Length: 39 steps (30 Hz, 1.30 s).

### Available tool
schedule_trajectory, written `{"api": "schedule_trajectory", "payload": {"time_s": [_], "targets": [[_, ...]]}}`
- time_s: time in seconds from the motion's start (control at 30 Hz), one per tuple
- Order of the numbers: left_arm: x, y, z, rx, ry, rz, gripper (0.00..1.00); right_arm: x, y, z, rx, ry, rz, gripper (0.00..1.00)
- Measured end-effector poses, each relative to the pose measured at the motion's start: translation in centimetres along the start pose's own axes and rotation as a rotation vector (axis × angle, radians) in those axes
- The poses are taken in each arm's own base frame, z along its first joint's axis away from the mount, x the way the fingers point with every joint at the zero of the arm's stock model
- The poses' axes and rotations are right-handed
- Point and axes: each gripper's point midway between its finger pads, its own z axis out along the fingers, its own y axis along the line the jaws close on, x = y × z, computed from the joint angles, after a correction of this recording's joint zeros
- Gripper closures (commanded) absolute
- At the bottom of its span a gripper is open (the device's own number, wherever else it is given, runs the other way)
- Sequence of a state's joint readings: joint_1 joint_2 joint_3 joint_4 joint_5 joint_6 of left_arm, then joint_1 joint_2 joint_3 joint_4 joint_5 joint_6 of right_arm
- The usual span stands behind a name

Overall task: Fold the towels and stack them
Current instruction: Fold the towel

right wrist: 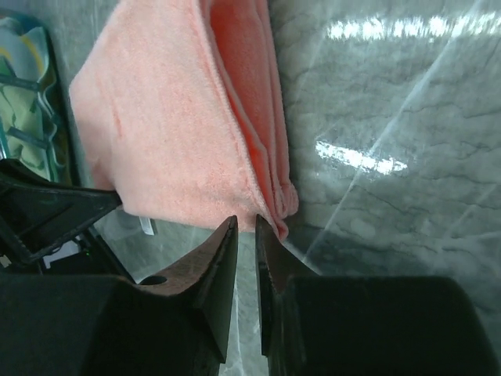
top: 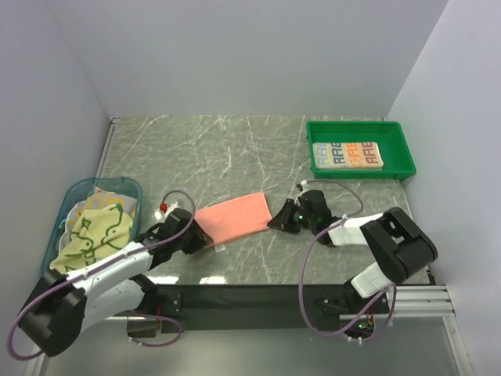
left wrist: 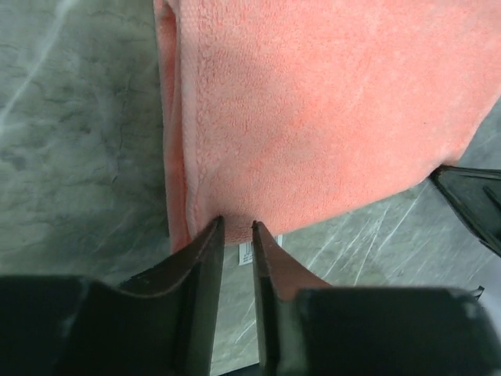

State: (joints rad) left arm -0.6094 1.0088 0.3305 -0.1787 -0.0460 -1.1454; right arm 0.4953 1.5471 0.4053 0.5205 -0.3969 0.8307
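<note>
A salmon-pink towel (top: pixel 233 218) lies folded on the marble table, between my two arms. My left gripper (top: pixel 208 237) sits at its near left corner, jaws slightly open at the puckered edge (left wrist: pixel 237 223), with a white tag below. My right gripper (top: pixel 272 222) is at the near right corner, jaws closed on the layered edge (right wrist: pixel 246 221). A cream towel with coloured letters (top: pixel 347 156) lies folded in the green tray (top: pixel 401 149). A pale yellow and green towel (top: pixel 92 233) is heaped in the blue basket (top: pixel 72 196).
The tray stands at the back right and the basket at the left edge. A small red-and-white fitting is on my left gripper. Grey walls close in the table on three sides.
</note>
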Motion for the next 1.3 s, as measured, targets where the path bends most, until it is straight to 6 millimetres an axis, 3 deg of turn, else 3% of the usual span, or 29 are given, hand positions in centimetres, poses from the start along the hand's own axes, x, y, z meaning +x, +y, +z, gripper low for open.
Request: {"api": "schedule_trajectory", "payload": {"time_s": [0.1,0.17,0.2,0.3,0.4,0.5,0.63,0.8,0.9,1.03,1.13,1.17,1.2,1.3], "targets": [[-0.5,0.0,-0.7,0.007,-0.030,0.010,0.43,-0.9,0.8,-0.9,-0.004,-0.030,-0.033,0.71],[-1.1,-0.3,-1.4,0.010,-0.055,0.021,0.36,-1.9,2.0,-1.4,-0.021,-0.050,-0.055,0.64],[-1.4,-0.5,-1.7,0.014,-0.067,0.025,0.36,-2.7,3.0,-1.5,-0.039,-0.066,-0.070,0.57],[-3.4,-2.4,-2.9,0.045,-0.138,0.036,0.35,-5.7,6.7,-1.5,-0.111,-0.119,-0.113,0.50],[-5.9,-4.7,-3.9,0.084,-0.229,0.039,0.38,-8.8,10.1,-0.6,-0.191,-0.171,-0.139,0.50],[-7.8,-5.6,-3.4,0.091,-0.294,0.031,0.42,-10.5,11.9,1.5,-0.246,-0.187,-0.136,0.51],[-9.0,-3.8,-0.4,0.004,-0.305,0.006,0.43,-10.7,10.7,5.2,-0.249,-0.164,-0.091,0.53],[-9.1,0.2,2.6,-0.107,-0.296,-0.030,0.44,-8.9,5.9,8.9,-0.157,-0.121,-0.016,0.53],[-10.2,0.2,3.4,-0.091,-0.328,-0.051,0.43,-8.6,4.4,9.8,-0.144,-0.129,0.019,0.53],[-12.0,-0.7,4.6,-0.095,-0.350,-0.029,0.35,-8.9,3.8,9.1,-0.151,-0.176,0.040,0.52],[-13.4,-2.3,5.8,-0.117,-0.338,0.036,0.18,-9.1,3.2,7.7,-0.121,-0.208,0.035,0.49],[-13.7,-2.8,6.1,-0.126,-0.329,0.064,0.07,-9.3,3.2,7.0,-0.102,-0.220,0.022,0.44],[-13.9,-3.3,6.2,-0.134,-0.323,0.093,0.02,-9.7,3.2,6.4,-0.076,-0.229,0.006,0.40],[-13.6,-5.9,5.8,-0.156,-0.314,0.205,0.00,-11.7,4.9,3.3,-0.038,-0.295,-0.067,0.25]]}}
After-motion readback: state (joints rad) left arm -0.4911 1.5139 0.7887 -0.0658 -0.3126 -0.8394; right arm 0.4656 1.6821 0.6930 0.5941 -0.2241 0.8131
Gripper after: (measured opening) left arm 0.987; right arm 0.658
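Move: Both hands are low at the pink towel's near corners. From the left hand, the towel's far-left corner lies about 10 cm ahead and 4 cm left, and the white tag 3 cm to its right and 1 cm nearer the base. From the right hand, the far-right corner is some 9 cm ahead and 1 cm left, and the green bin's middle roughly 21 cm ahead and 25 cm right; heights nearly level. Both hands leave the near edge and arc up and forward over the pink towel, rising about 10 cm, to come down by its far edge. Down low, the left goes on forward, ending some 15 cm out, while the right sweeps about 5 cm right along that edge, then both begin rising, the left's fingers wide open, the right's partly. ##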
